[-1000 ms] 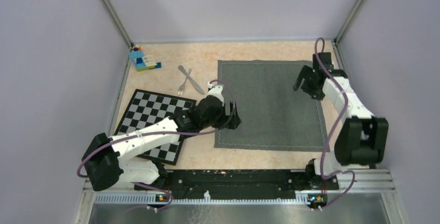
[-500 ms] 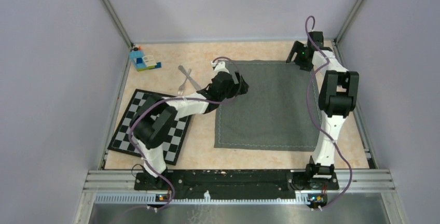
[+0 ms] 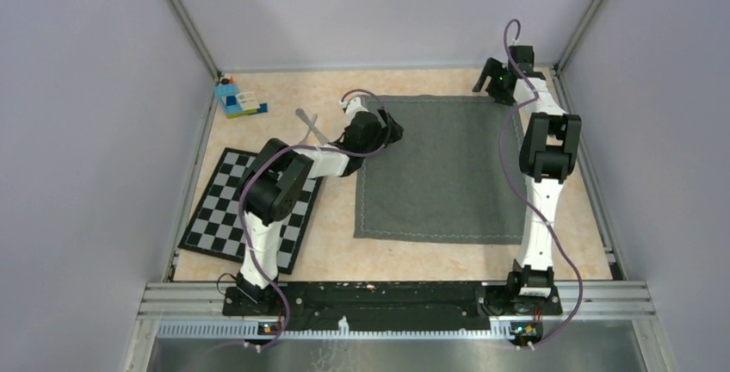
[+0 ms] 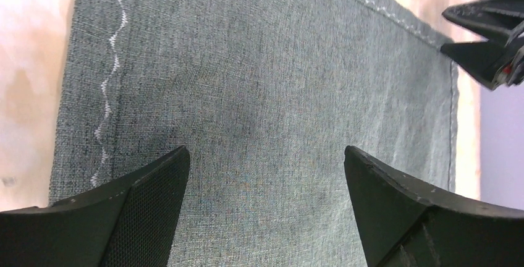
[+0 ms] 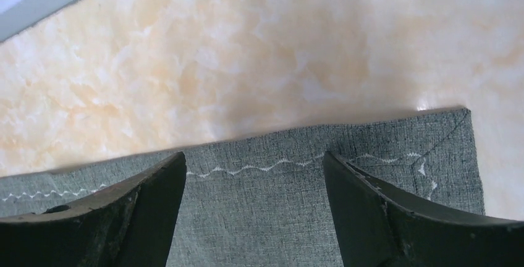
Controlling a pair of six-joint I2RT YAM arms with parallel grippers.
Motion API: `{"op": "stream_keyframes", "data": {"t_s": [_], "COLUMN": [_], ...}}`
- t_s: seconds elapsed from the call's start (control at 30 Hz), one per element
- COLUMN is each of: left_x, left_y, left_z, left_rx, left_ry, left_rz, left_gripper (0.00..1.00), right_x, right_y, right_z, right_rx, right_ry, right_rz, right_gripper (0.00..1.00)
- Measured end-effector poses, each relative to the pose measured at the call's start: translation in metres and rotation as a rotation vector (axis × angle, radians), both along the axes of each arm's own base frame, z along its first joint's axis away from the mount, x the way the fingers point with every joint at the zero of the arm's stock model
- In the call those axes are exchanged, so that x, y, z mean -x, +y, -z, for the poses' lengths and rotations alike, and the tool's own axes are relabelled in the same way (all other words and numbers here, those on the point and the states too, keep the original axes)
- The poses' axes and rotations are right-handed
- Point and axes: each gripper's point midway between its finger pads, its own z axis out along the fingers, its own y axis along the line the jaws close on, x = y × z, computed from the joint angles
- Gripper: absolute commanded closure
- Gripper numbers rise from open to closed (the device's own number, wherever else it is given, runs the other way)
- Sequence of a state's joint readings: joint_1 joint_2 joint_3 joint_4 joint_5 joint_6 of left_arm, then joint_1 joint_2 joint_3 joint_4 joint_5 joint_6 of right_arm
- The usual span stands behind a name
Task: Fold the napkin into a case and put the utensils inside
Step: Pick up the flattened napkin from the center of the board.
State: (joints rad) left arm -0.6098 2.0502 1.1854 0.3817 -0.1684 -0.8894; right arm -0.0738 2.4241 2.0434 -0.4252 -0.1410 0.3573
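The dark grey napkin [image 3: 439, 170] lies spread flat as a single square on the table; no case shape shows. My left gripper [image 3: 389, 127] hangs open over its far left corner, and cloth [image 4: 259, 94] fills the gap between the jaws [image 4: 266, 156]. At the far right corner my right gripper [image 3: 492, 81] is open above the stitched hem [image 5: 247, 169]. Its fingers [image 4: 479, 57] show across the cloth in the left wrist view. The utensils [image 3: 307, 120], a crossed fork and knife, lie left of the napkin and are partly hidden by my left arm.
A black-and-white checkered mat [image 3: 225, 217] lies at the near left, under my left arm. A blue toy-brick block [image 3: 237, 99] stands in the far left corner. Grey walls and metal rails close in the table on three sides.
Both arms have reached toward the back. The left gripper went from the napkin's near left edge to its far left corner, and the right gripper from the right side to the far right corner.
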Motion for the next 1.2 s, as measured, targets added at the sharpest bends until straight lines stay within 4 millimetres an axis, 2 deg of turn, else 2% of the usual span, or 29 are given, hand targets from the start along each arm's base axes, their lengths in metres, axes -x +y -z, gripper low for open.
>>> {"op": "stream_keyframes", "data": {"t_s": [0.3,0.4,0.47,0.53,0.6,0.67,0.73,0.8,0.83,0.9,0.93,1.0,1.07,1.13,1.17,1.2], "left_x": [-0.059,-0.063,-0.059,-0.048,-0.034,-0.016,0.004,0.033,0.046,0.081,0.105,0.124,0.144,0.154,0.158,0.16], "left_y": [0.036,0.041,0.039,0.034,0.029,0.025,0.023,0.024,0.025,0.03,0.035,0.039,0.044,0.049,0.051,0.052], "left_z": [-0.005,-0.005,-0.007,-0.011,-0.026,-0.059,-0.103,-0.157,-0.177,-0.219,-0.239,-0.255,-0.264,-0.264,-0.262,-0.261], "left_rx": [0.074,0.064,0.052,0.034,0.026,0.039,0.07,0.122,0.142,0.186,0.2,0.202,0.183,0.146,0.125,0.108], "left_ry": [-0.059,-0.065,-0.064,-0.04,-0.024,-0.031,-0.065,-0.128,-0.158,-0.232,-0.271,-0.306,-0.333,-0.344,-0.347,-0.35], "left_rz": [-0.073,-0.043,-0.002,0.059,0.118,0.181,0.237,0.309,0.337,0.411,0.459,0.503,0.553,0.581,0.593,0.599], "left_gripper": [0.01,0.01,0.01,0.01,0.01,0.01,0.01,0.01,0.01,0.01,0.01,0.01,0.01,0.01,0.01,0.01], "right_x": [-0.048,-0.056,-0.051,-0.044,-0.029,-0.004,0.033,0.079,0.106,0.159,0.177,0.216,0.25,0.286,0.306,0.323], "right_y": [0.017,0.027,0.033,0.038,0.041,0.043,0.049,0.059,0.064,0.075,0.076,0.06,0.025,-0.015,-0.033,-0.044], "right_z": [-0.006,-0.011,-0.01,-0.011,-0.013,-0.024,-0.046,-0.077,-0.095,-0.133,-0.147,-0.164,-0.155,-0.123,-0.1,-0.082], "right_rx": [-0.066,-0.099,-0.125,-0.137,-0.133,-0.118,-0.083,-0.052,-0.047,-0.056,-0.061,-0.073,-0.076,-0.067,-0.058,-0.049], "right_ry": [-0.114,-0.142,-0.123,-0.095,-0.044,0.022,0.07,0.083,0.072,0.022,-0.001,-0.04,-0.013,0.097,0.18,0.253], "right_rz": [-0.11,-0.165,-0.188,-0.198,-0.187,-0.164,-0.143,-0.132,-0.126,-0.128,-0.122,-0.064,0.075,0.261,0.361,0.425], "right_gripper": [0.19,0.18,0.18,0.17,0.17,0.16,0.16,0.16,0.15,0.14,0.14,0.13,0.15,0.19,0.2,0.22]}}
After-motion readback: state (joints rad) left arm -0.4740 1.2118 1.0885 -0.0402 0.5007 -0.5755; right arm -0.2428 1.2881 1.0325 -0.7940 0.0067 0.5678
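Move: The napkin lies spread flat, with both open hands down at its far part. Its middle is about 13 cm back and 12 cm right of the left hand, and some 22 cm back and 16 cm left of the right hand. The napkin's far right corner is roughly 7 cm to the right hand's right, 1 cm ahead. The knife lies about 21 cm left and 3 cm back of the left hand. The cloth is 1 cm or so below both hands. The napkin is dragged flat over the table, forward and a little left, by both open hands bearing on its top, about 6 cm. Then both come off: the left goes up and back over the left edge, swivelling clockwise some 35 degrees and tipping up; the right swings far back, rising, then rightward and down outside the right edge towards the near right corner, turning clockwise. All fingers stay open. ##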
